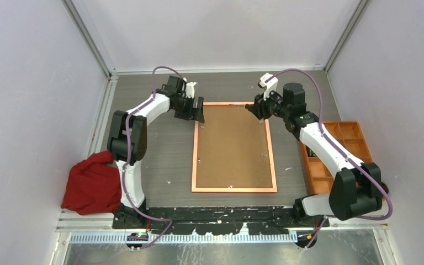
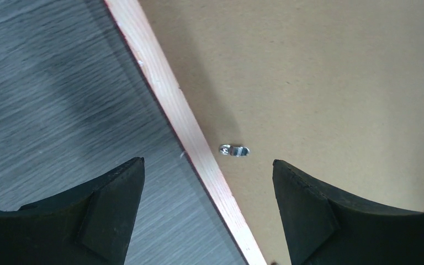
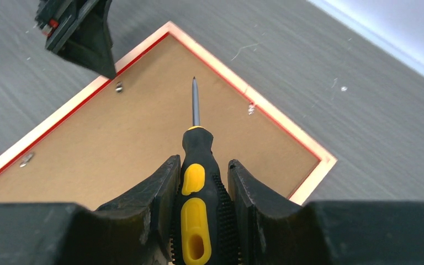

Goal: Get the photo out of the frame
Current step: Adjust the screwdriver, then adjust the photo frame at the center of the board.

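The frame [image 1: 195,149] lies face down mid-table, its orange-looking back rim around a brown backing board [image 1: 233,146]. The photo is hidden under that board. My left gripper [image 1: 197,113] is open at the far left corner. In the left wrist view its jaws [image 2: 208,165] straddle the left rail [image 2: 171,99], with a small metal clip [image 2: 234,149] just inside. My right gripper [image 1: 255,109] hovers at the far right corner, shut on a black-and-yellow screwdriver [image 3: 199,182]. The screwdriver's tip [image 3: 194,83] points out over the board.
An orange compartment tray [image 1: 359,132] stands at the right edge beside the right arm. A red cloth [image 1: 91,185] lies bunched at the near left. More metal clips [image 3: 251,109] sit along the board's edges. Grey walls close in the table.
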You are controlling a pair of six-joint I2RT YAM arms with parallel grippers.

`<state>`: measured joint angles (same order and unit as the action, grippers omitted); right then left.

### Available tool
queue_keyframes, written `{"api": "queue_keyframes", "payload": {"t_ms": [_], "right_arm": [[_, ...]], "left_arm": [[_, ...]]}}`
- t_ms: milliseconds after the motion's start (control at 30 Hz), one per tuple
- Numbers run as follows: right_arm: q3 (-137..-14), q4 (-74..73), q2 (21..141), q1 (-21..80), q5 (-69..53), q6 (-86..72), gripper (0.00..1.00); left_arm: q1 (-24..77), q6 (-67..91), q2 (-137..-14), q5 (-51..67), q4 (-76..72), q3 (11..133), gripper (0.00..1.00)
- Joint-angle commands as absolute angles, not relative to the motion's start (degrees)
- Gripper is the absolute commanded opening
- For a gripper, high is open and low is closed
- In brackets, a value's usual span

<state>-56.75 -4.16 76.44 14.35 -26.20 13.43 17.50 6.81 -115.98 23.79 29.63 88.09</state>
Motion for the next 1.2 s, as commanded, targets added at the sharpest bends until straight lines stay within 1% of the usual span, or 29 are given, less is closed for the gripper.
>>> {"api": "queue_keyframes", "payload": {"t_ms": [0,233,467,567,700,733,767,933,1000,1100,1167], "right_arm": [[-57.05,9.45,78.73,11.75,-28.83,16.21,0.01],[-57.1,16.5,83.78,8.19,-29.15,14.7,0.01],[-54.69,21.25,86.2,6.62,-30.3,14.52,0.01],[-54.61,21.29,86.83,6.42,-30.5,14.46,0.01],[-54.19,21.47,85.94,6.0,-30.71,13.62,0.01],[-54.15,21.38,85.61,5.86,-30.96,13.25,0.01],[-54.14,21.21,85.22,5.74,-31.42,12.86,0.01],[-53.78,19.79,83.85,5.11,-33.88,11.61,0.01],[-53.6,19.7,83.42,4.6,-35.46,10.5,0.01],[-53.7,19.17,83.04,3.59,-37.26,9.42,0.01],[-53.7,18.96,82.83,2.73,-38.4,8.83,0.01]], "left_arm": [[17.23,10.42,-116.41,20.97,24.87,90.63,0.86],[17.23,12.76,-119.29,18.63,24.53,92.86,0.85],[17.23,13.77,-122.6,15.97,27.07,95.55,0.75],[17.31,13.89,-123.4,16.04,27.26,95.54,0.69],[17.39,13.97,-124.17,16.24,27.55,95.72,0.65],[17.4,13.93,-124.45,16.0,27.86,95.98,0.63],[17.4,13.97,-124.79,15.86,28.05,96.24,0.59],[18.24,13.69,-126.01,14.61,29.19,97.3,0.51],[18.64,13.1,-126.64,13.96,30.1,97.95,0.43],[19.14,11.92,-127.43,12.0,31.48,98.83,0.35],[19.31,11.19,-127.82,11.15,32.05,99.24,0.33]]}}
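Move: The left hand, open, is aimed at the frame's left rail: the gripping spot is about 4 cm ahead, straight in line and 5 below. The frame's top-left corner lies some 9 cm ahead and level sideways; the left-rail clip about level ahead and 2 cm right. From the right hand, which holds the screwdriver, the top-rail clip is about 13 cm ahead, 6 left and 18 below; the top-right corner 14 ahead, 6 right; the right-rail clip 6 ahead, 3 right. Forward along the frame's left rail by about 4 cm, then down nearly as far, the left hand turns slightly counter-clockwise and narrows its wide-open fingers to straddle the rail near the top-left corner. The right hand keeps its grip on the screwdriver and swings forward and right, some 7 cm in all, sinking a little, to bring the tip over the top-rail clip; it eases back slightly at the end. ##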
